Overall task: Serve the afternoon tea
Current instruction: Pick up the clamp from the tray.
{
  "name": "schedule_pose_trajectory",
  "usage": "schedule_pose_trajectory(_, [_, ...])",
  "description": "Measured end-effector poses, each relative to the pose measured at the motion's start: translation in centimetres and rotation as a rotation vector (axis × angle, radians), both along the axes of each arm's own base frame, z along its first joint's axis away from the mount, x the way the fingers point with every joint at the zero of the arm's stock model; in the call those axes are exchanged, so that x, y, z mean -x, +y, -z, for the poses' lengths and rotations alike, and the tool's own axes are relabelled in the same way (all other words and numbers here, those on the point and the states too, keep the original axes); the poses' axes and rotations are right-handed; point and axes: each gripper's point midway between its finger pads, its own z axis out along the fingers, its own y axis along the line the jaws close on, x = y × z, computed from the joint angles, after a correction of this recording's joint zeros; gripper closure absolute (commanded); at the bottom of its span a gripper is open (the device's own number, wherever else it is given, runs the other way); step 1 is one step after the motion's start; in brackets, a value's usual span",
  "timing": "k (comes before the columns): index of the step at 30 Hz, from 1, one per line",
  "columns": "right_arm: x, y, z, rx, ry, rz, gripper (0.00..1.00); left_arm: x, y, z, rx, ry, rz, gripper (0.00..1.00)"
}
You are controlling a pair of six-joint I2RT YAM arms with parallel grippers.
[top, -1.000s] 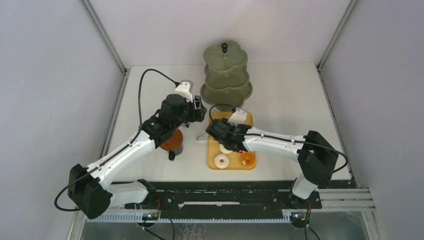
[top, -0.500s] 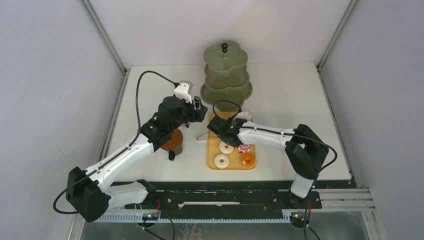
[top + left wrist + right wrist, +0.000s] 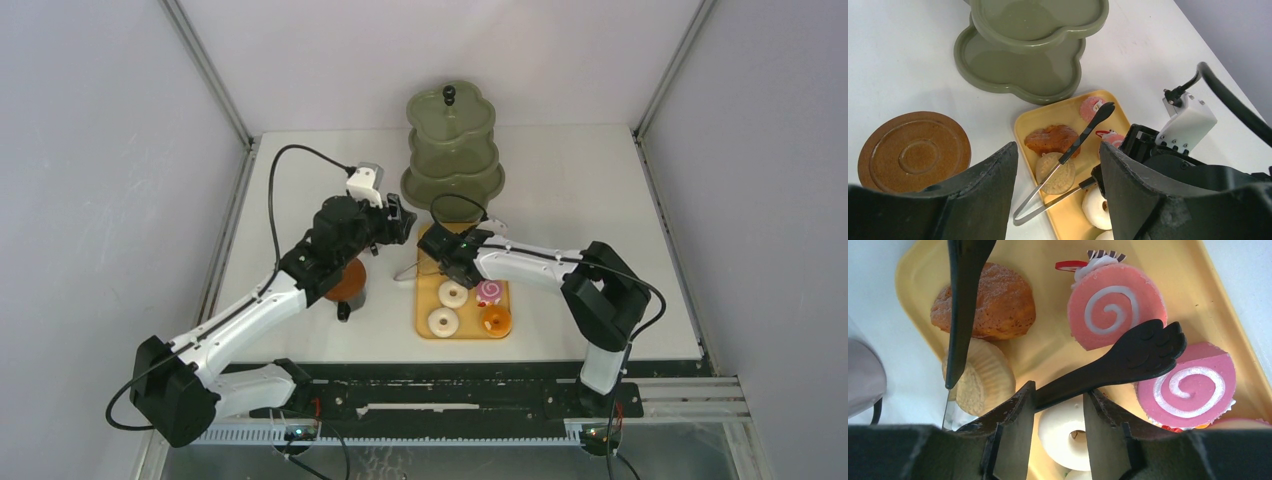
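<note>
The olive-green three-tier stand (image 3: 452,150) stands at the back with bare tiers (image 3: 1023,65). On the yellow tray (image 3: 428,292) lie donuts (image 3: 453,294), pink swirl cakes (image 3: 1115,305) and a brown bun (image 3: 998,305). Black tongs (image 3: 1083,135) rest across the tray's left end. My right gripper (image 3: 1059,390) hangs low over the tray, open, with one tong arm (image 3: 1128,352) crossing between its fingertips and a donut (image 3: 1068,432) below. My left gripper (image 3: 1058,147) hovers open and empty, higher, left of the tray. A brown saucer (image 3: 913,150) lies beneath the left arm.
The right gripper (image 3: 447,264) sits just in front of the stand's bottom tier. An orange pastry (image 3: 496,318) is at the tray's near right corner. A pale upturned bun (image 3: 1055,175) lies under the tongs. White table (image 3: 590,200) spreads to the right.
My right gripper moved back and left along the tray to the tongs, uncovering a donut and a pink cake, and its jaws narrowed. The left gripper rose slightly.
</note>
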Motion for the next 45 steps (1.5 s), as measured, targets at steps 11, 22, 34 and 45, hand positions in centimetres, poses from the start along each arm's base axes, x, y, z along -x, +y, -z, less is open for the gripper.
schedule_pose_trajectory(11, [-1.1,0.6,0.0,-0.036,-0.013,0.028,0.89,-0.2,-0.1,-0.5,0.016,-0.017,0.005,0.34])
schedule_pose_trajectory(22, [-1.1,0.6,0.1,-0.037,-0.014,0.03,1.0,-0.3,-0.1,-0.6,0.018,-0.019,0.004,0.34])
schedule_pose_trajectory(34, [-0.8,1.2,-0.6,-0.041,-0.029,0.002,1.0,0.1,0.2,0.0,-0.002,0.006,0.001,0.34])
schedule_pose_trajectory(45, [0.1,2.2,-4.5,-0.055,-0.113,-0.089,1.0,1.0,1.1,-0.9,-0.014,-0.009,-0.001,0.34])
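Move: The near arm of the clamp already lies between the right hand's open fingers; the clamp's middle is about 5 cm to its left and 1 cm ahead. Some 3 cm lower on the tray lie the muffin, 2 cm ahead and 5 left, the white donut, 4 back and 1 left, and the pink roll, 3 ahead and 5 right. From the left hand the clamp is roughly 8 cm back, 2 right and 20 below. The right fingers close from about half open and pinch the black handle of the clamp's near arm, the hand easing about a centimetre forward as they shut. It holds there a little, then carries the clamp about 4.5 cm up off the tray, drifting slightly left and back, the fingers tipping a few degrees outward and keeping their grip. ##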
